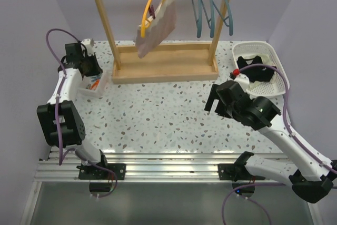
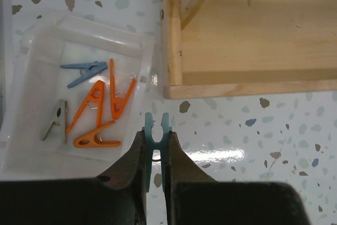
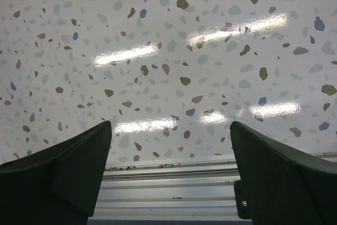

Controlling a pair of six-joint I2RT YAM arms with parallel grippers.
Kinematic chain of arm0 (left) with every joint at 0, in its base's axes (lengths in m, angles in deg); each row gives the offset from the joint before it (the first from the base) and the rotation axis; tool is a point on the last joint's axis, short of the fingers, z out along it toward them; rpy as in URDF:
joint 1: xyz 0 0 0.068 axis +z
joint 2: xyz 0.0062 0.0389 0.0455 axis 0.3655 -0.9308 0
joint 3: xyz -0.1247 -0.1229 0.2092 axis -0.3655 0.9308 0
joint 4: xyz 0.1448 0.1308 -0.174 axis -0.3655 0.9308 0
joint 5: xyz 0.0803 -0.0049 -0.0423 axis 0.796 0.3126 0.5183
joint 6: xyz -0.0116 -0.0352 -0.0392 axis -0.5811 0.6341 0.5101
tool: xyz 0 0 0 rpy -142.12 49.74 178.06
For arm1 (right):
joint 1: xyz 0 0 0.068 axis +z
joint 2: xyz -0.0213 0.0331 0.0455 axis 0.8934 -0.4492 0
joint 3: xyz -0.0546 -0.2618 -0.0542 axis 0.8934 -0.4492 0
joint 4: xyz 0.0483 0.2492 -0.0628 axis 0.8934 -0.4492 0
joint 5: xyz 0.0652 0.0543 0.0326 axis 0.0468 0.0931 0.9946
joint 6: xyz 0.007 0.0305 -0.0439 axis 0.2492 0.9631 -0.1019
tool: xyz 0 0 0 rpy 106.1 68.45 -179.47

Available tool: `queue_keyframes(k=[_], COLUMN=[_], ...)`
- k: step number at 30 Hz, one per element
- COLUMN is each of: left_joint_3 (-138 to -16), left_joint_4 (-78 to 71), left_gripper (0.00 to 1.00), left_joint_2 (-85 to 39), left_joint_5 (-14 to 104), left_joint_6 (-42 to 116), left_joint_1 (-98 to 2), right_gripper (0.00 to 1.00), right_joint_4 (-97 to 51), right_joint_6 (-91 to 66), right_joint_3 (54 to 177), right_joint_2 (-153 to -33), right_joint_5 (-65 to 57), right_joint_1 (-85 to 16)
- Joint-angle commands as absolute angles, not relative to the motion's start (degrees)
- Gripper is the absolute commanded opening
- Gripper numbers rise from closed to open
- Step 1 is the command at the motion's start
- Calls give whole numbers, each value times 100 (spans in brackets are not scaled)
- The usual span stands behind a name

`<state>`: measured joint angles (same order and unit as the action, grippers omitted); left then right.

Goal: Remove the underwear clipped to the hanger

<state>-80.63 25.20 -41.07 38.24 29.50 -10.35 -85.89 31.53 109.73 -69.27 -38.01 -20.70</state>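
The pink-mauve underwear [image 1: 158,27] hangs clipped to a yellow hanger [image 1: 149,5] on the wooden rack [image 1: 164,66]. A black underwear [image 1: 256,71] lies in the white basket [image 1: 280,64] at the right. My left gripper [image 1: 87,68] [image 2: 157,139] is at the far left beside a clear tray [image 2: 31,151], shut on a light blue clothespin [image 2: 149,126] whose prongs stick out past the fingertips. Well clear of the hanger, my right gripper [image 1: 213,101] [image 3: 169,130] hovers open and empty over the table near the front rail.
The clear tray [image 1: 97,85] holds several loose clothespins, orange [image 2: 89,106], blue [image 2: 84,72] and grey [image 2: 58,119]. The rack's wooden base [image 2: 253,35] lies just right of it. Teal hangers [image 1: 208,1] hang on the rack's right side.
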Motion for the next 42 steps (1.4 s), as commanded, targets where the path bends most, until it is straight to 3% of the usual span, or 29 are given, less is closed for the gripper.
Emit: queue_keyframes(k=[1, 12, 13, 16, 18, 26, 31, 38, 42], left_joint_3=[-8484, -8388, -8405, -8397, -8371, -7861, -7352, -7087, -7052], left_joint_4=[2303, 2056, 2074, 2074, 2083, 1951, 1942, 2223, 2267], left_gripper=[0, 0, 5, 40, 100, 100, 100, 100, 100], left_joint_2=[-4310, -4970, -4971, -4927, -4848, -4058, -3214, -2291, -1887], left_joint_5=[4309, 4863, 4942, 5056, 5013, 4741, 3872, 2816, 2219], left_joint_6=[3215, 3338, 3347, 3364, 3382, 3654, 4277, 4849, 5086], left_joint_1=[-862, -509, -501, -509, -500, -500, -527, -649, -860], right_gripper=[98, 98, 98, 98, 98, 98, 98, 98, 98], right_joint_4=[-8337, -8126, -8091, -8038, -8020, -7810, -6941, -6385, -6438], right_joint_6=[2944, 2698, 2689, 2627, 2592, 2154, 1380, 308, 61], right_joint_3=[11006, 11077, 11077, 11103, 11112, 11165, 11401, 13032, 14282], right_joint_2=[-7055, -7257, -7283, -7327, -7354, -7407, -7432, -8381, -9128], right_joint_5=[-3717, -3533, -3506, -3410, -3357, -3120, -2593, -1118, -949], right_joint_1=[-2095, -2112, -2112, -2138, -2139, -2156, -2147, -2139, -2139])
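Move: The clip box that the left hand's pale-blue clothespin is headed for has its middle some 5 cm to that hand's left, 3 cm ahead and 12 cm below; the foot of the rack's left post stands about 11 cm ahead and 9 cm to the right, 13 cm below. The pink-and-white underwear hangs roughly 29 cm ahead of the right hand, 24 cm to its left and 7 cm above; the blue hangers are about 31 cm ahead, 6 cm left and 14 cm above. The pale-blue clothespin, already pinched in the left fingers, is carried about 8 cm left and 5 cm down over the clip box and let go as they open wide; the left hand then pulls up, right and back. The open, empty right hand creeps left at first, then sweeps left, up and forward towards the hanging underwear, turning some 30 degrees counter-clockwise and tipping up. ##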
